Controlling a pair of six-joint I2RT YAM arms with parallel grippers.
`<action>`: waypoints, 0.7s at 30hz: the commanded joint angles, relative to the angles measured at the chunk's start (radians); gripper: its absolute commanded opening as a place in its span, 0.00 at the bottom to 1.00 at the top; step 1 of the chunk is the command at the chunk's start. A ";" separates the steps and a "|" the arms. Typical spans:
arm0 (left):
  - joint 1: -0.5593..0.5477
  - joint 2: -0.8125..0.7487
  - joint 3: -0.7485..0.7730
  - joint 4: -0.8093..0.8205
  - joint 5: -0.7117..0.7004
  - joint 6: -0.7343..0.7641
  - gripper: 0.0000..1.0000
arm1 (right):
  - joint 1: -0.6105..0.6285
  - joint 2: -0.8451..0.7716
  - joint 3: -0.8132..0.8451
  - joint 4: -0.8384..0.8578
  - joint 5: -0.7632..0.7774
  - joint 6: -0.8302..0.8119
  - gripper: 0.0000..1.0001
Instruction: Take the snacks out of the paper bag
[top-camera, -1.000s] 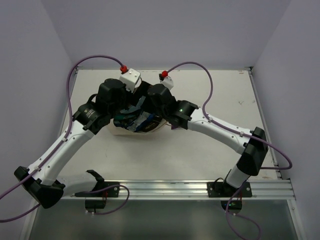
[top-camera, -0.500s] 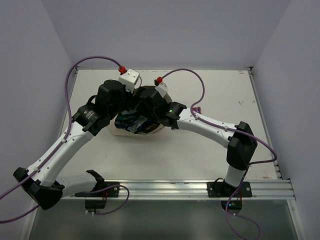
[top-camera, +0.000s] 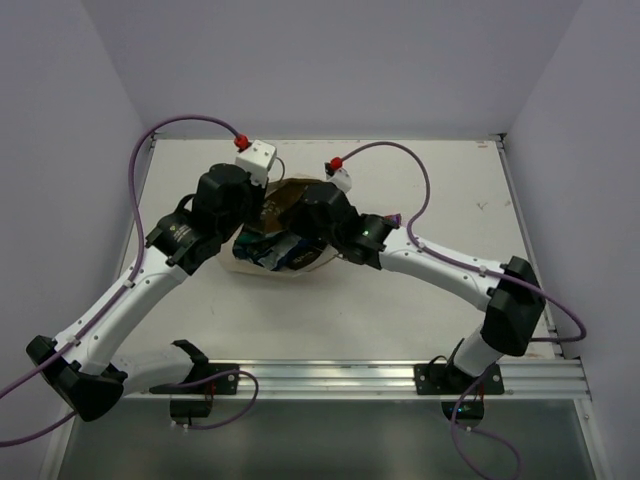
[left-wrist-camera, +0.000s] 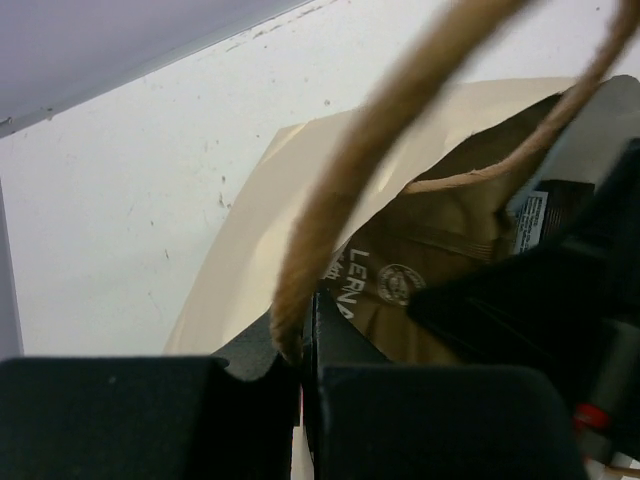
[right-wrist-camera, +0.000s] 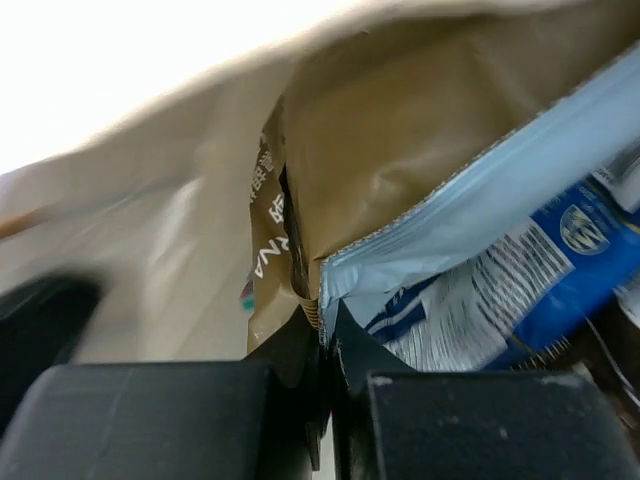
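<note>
The cream paper bag (top-camera: 262, 262) sits at mid-table between both arms, its mouth held up and open. My left gripper (top-camera: 262, 212) is shut on the bag's string handle (left-wrist-camera: 340, 190), which runs up out of the jaws (left-wrist-camera: 305, 322). My right gripper (top-camera: 292, 238) reaches into the bag. It is shut (right-wrist-camera: 325, 315) on the crimped edge of a brown packet (right-wrist-camera: 400, 140). More snacks (top-camera: 272, 248) lie crumpled in the bag's mouth. The brown packet (left-wrist-camera: 420, 270) also shows in the left wrist view.
The white table (top-camera: 440, 190) stretches out to the right of the bag. Lilac walls (top-camera: 90, 120) close it in on three sides. Purple cables (top-camera: 425, 185) arc over both arms. A metal rail (top-camera: 330, 378) runs along the near edge.
My right gripper has gone from open to shut on the packet's edge inside the bag. Its arm shifted left, then drew back a little. The left gripper kept hold of the handle.
</note>
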 joint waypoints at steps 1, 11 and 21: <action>0.003 -0.014 -0.011 0.047 -0.083 -0.021 0.00 | -0.007 -0.187 -0.026 0.024 -0.013 -0.101 0.00; 0.004 -0.006 -0.006 0.037 -0.141 -0.022 0.00 | -0.042 -0.499 -0.031 -0.117 -0.226 -0.310 0.00; 0.003 0.003 -0.045 0.029 -0.173 -0.033 0.00 | -0.229 -0.777 0.084 -0.291 -0.275 -0.429 0.00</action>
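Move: The brown snack pack is already pinched in the right fingers, inside the paper bag's mouth. The purple snack already taken out lies on the table to the right of the bag, some 20 cm right of this hand, 10 ahead and 22 below. The remaining snacks sit in the bag about 14 cm below, 2 ahead and 3 left. From the left hand, the purple snack is roughly 31 cm right, 10 ahead and 29 below. The brown snack pack, still gripped by its edge in the shut right fingers, is drawn up and out through the paper bag's mouth: about 20 cm up and 17 to the right, with some 10 cm back, the sideways share growing late while the fingers tip up roughly 25 degrees. The left hand keeps its pinch on the bag's rim, easing a little left. ##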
